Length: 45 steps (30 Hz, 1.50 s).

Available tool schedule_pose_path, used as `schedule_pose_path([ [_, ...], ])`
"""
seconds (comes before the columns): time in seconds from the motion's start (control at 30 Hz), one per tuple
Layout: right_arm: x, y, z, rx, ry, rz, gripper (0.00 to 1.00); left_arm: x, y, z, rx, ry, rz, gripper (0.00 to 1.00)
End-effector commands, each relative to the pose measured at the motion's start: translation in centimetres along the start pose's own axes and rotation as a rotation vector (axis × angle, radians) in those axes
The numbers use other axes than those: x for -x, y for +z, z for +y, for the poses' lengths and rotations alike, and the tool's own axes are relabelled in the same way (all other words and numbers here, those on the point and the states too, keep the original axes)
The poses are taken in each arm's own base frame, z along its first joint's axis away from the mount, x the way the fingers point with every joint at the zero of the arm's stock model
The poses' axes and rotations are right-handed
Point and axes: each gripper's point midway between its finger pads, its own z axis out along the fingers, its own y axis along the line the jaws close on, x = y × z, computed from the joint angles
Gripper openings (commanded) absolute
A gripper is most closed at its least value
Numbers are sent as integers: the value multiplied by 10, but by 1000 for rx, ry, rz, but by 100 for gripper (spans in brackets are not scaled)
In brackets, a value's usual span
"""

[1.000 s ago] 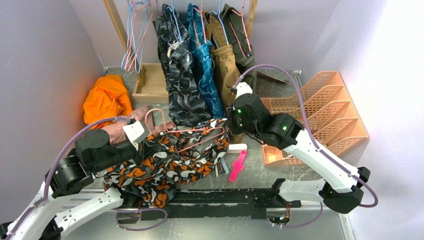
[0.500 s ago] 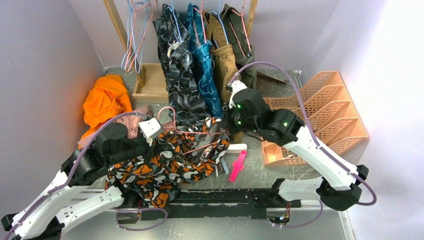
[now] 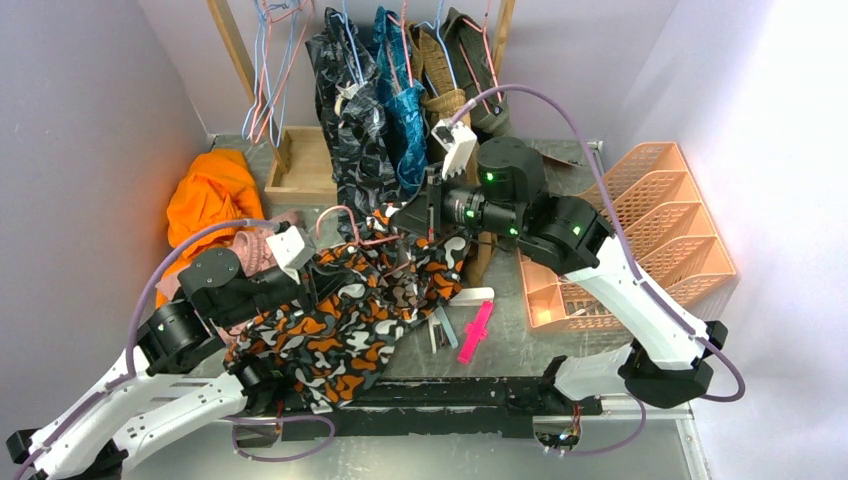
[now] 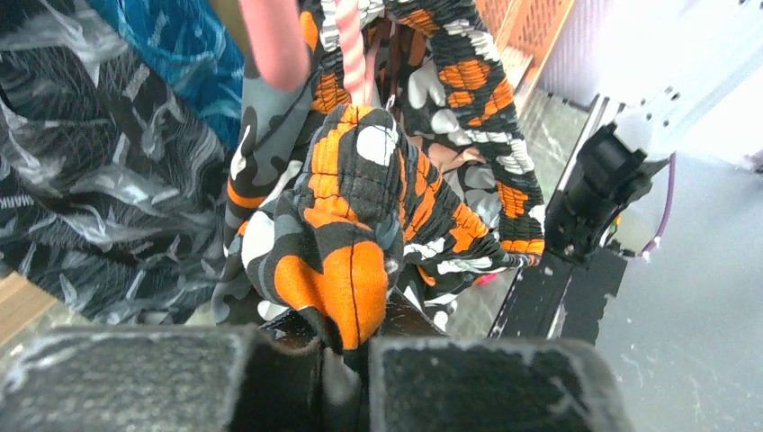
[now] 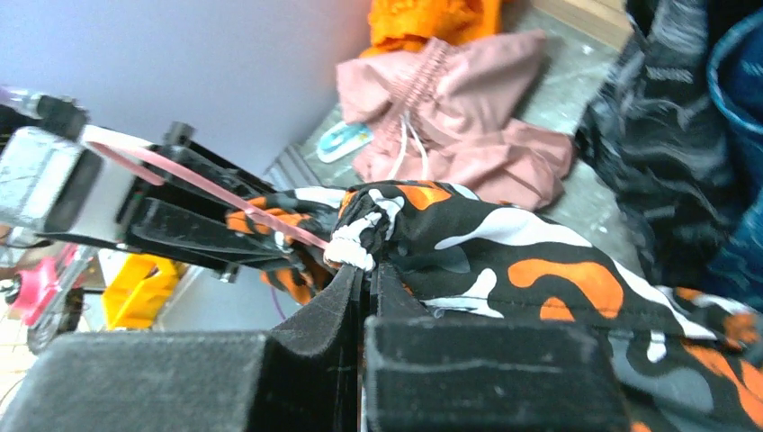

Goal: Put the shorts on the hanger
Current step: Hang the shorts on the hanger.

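Note:
The shorts (image 3: pixel 350 310), in an orange, black, white and grey blotch print, hang stretched between my two grippers, with the lower part draped toward the table's front. My left gripper (image 3: pixel 322 278) is shut on a fold of them (image 4: pixel 346 270), its fingers (image 4: pixel 486 387) pressed together. Higher and to the right, my right gripper (image 3: pixel 408 220) is shut on a bunched edge of the shorts (image 5: pixel 504 243). The pink wire hanger (image 3: pixel 340 215) rises from the fabric, hook up. Its wire (image 5: pixel 216 189) runs to my right fingertips; whether it is pinched too I cannot tell.
Grey-black camo shorts (image 3: pixel 360 150) and blue and tan garments hang on the rack behind. Plain pink shorts (image 5: pixel 450 117) and orange cloth (image 3: pixel 210 195) lie left. Orange baskets (image 3: pixel 640 220) stand right, a wooden tray (image 3: pixel 300 160) at the back, a pink clip (image 3: pixel 475 330) in front.
My right gripper rose and swung left, lifting the shorts' edge and hanger higher. My left gripper moved up and right with its fold. Both stayed shut.

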Motion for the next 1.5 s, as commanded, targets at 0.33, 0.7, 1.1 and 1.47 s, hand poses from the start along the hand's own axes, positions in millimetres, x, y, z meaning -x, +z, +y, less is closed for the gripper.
schedule_pose_path([
  [0.33, -12, 16, 26, 156, 9, 100, 0, 74, -7, -15, -67, -56, -363, 7],
  [0.7, -3, -3, 35, 183, -48, 91, 47, 89, -8, -12, -71, -134, -531, 7],
  [1.1, 15, -33, 36, 65, -157, -33, 57, 100, -8, 1, -12, -153, -625, 7],
  [1.47, 34, -14, 71, -24, -192, -215, 58, 102, 11, 19, 70, -164, -621, 7],
])
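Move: The right hand still pinches the right side of the shorts' waistband. From it, the hanger's neck lies about 4 cm to the left, 2 back and 2 below; the hanging black shorts some 15 cm ahead, 8 left and 15 below; the blue shorts about 18 ahead, straight in line, 12 below. From the left hand, gripping bunched waistband at the hanger's other side, the neck is about 3 cm right, 4 ahead and 6 above. Up some 4 cm and slightly left goes the right hand with the waistband, then back down; its fingers open to over half and let go. Empty, it draws back and rises to the near side of the hanger, closer to the left gripper. The left hand keeps its pinch, rising about 6 cm overall with a brief dip, tipping its fingers up some 30 degrees and lastly easing forward. ##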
